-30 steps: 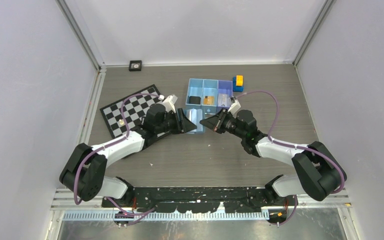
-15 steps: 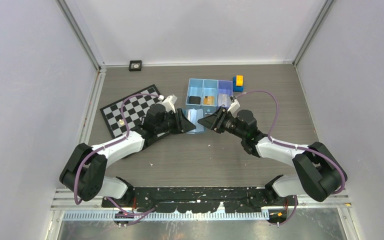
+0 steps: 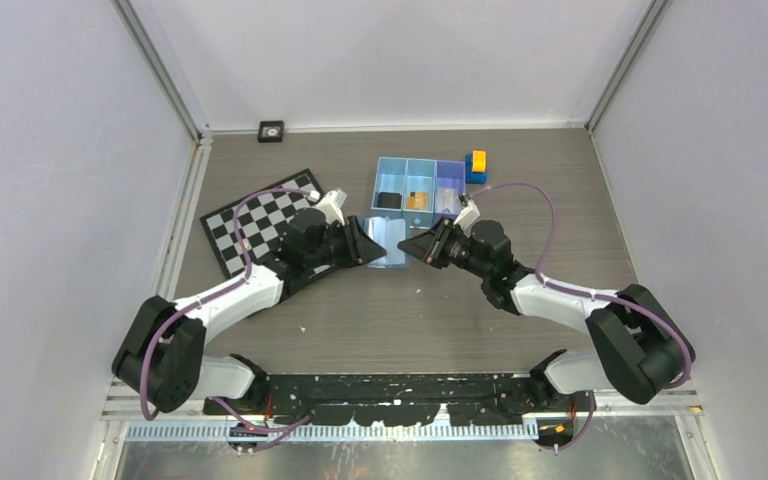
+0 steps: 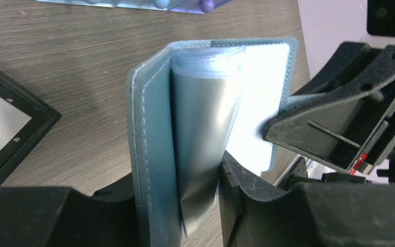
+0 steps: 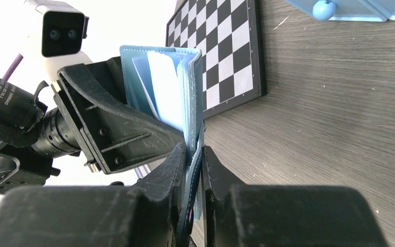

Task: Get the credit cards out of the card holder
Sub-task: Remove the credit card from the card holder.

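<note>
The blue card holder [image 3: 388, 241] hangs open above the table between my two grippers. My left gripper [image 3: 365, 243] is shut on one cover [image 4: 154, 128] together with its grey clear sleeves [image 4: 200, 134]. My right gripper [image 5: 194, 154] is shut on the edge of the other cover [image 5: 193, 103]. A pale whitish leaf [image 5: 163, 92] shows between the covers; I cannot tell whether it is a card or a sleeve. A tan-brown credit card [image 3: 417, 200] lies in the blue tray's middle compartment, and a pale flat card [image 3: 447, 201] lies in the right one.
The three-compartment blue tray [image 3: 378, 186] stands just behind the grippers, with a black item [image 3: 390, 200] in its left compartment. Yellow-and-blue blocks [image 3: 477, 165] sit at its right end. A checkerboard [image 3: 250, 225] lies under the left arm. A small black square [image 3: 271, 130] rests by the back wall.
My left arm has shifted a little to the left with its cover. The right gripper's jaws parted briefly and have closed again on the other cover.
</note>
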Tool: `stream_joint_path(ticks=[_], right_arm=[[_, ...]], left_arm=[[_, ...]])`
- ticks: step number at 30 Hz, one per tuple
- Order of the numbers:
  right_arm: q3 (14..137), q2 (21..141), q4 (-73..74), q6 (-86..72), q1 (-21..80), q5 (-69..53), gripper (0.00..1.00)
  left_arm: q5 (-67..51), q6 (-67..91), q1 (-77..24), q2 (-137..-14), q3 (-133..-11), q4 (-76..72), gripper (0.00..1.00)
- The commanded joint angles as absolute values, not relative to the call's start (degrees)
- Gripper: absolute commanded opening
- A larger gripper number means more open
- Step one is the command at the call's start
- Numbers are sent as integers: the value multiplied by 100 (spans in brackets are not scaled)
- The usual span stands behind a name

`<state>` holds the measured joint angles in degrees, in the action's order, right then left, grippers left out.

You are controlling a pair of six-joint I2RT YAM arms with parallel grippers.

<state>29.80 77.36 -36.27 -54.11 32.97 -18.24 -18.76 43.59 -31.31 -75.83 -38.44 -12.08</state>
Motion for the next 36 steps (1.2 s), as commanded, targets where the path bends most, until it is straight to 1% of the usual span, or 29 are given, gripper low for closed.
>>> stream_joint_path(ticks=[1, 3, 9, 10, 15, 17, 22, 24, 25, 30, 36], right_arm=[[3234, 7403, -3525, -5322, 3332, -1593, 0], [3228, 7372, -3462, -5314, 3322, -1506, 1], [3199, 7282, -3240, -5302, 3269, -1310, 0], [3194, 7278, -3228, -5300, 3265, -1297, 0], [3208, 7277, -3201, -5301, 3245, -1286, 1], [3208, 7292, -3244, -5302, 3252, -1357, 0], [3243, 7363, -3304, -5314, 3248, -1467, 0], [3258, 7386, -3300, -5310, 3252, -1495, 1], [3267, 7397, -3304, -5315, 3250, -1516, 0], [3296, 7510, -3408, -5373, 3251, -1661, 0], [3289, 7533, -3506, -5410, 3252, -1755, 0]], left_arm=[[-1232, 4460, -2859, -7347, -3833, -821, 27], [-1105, 4504, -2796, -7276, -3828, -660, 30], [-775, 4615, -2640, -6806, -3565, -623, 52], [-743, 4635, -2625, -6768, -3532, -632, 54], [-802, 4720, -2550, -6626, -3389, -783, 81], [-1172, 4711, -2549, -6747, -3355, -1188, 87], [-2258, 4767, -2575, -7371, -3500, -1852, 92], [-2431, 4769, -2656, -7523, -3554, -2017, 98], [-2468, 4721, -2715, -7584, -3611, -2020, 100], [-2391, 4423, -3018, -7715, -3862, -1742, 100], [-2286, 4316, -3127, -7815, -3988, -1558, 100]])
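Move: The card holder stands partly open between the hands, its middle about 3 cm right of the left hand point, 2 cm ahead and roughly level. The left fingers already hold its left cover and clear sleeve bunched between them. From the right hand, which still pinches the right cover edge, the holder's middle is about 3 cm left and 1 cm ahead. The drawer tray lies some 14 cm ahead of the left hand, 10 cm right and 11 cm down, while the chessboard's middle is about 22 cm left, 5 cm ahead and 13 cm down. The left hand draws about 6 cm to its left and a little forward, away from the right hand, turning some 15 degrees counter-clockwise as its fingers let go of the bunched cover and sleeve and open wide, then swings back right and slightly back, dipping about 2 cm before rising again, to end with spread fingers astride the left cover and the loose sleeve flap. The right hand keeps its pinch on the right cover edge, shifting about 1.5 cm right and then easing down and slightly back left. ##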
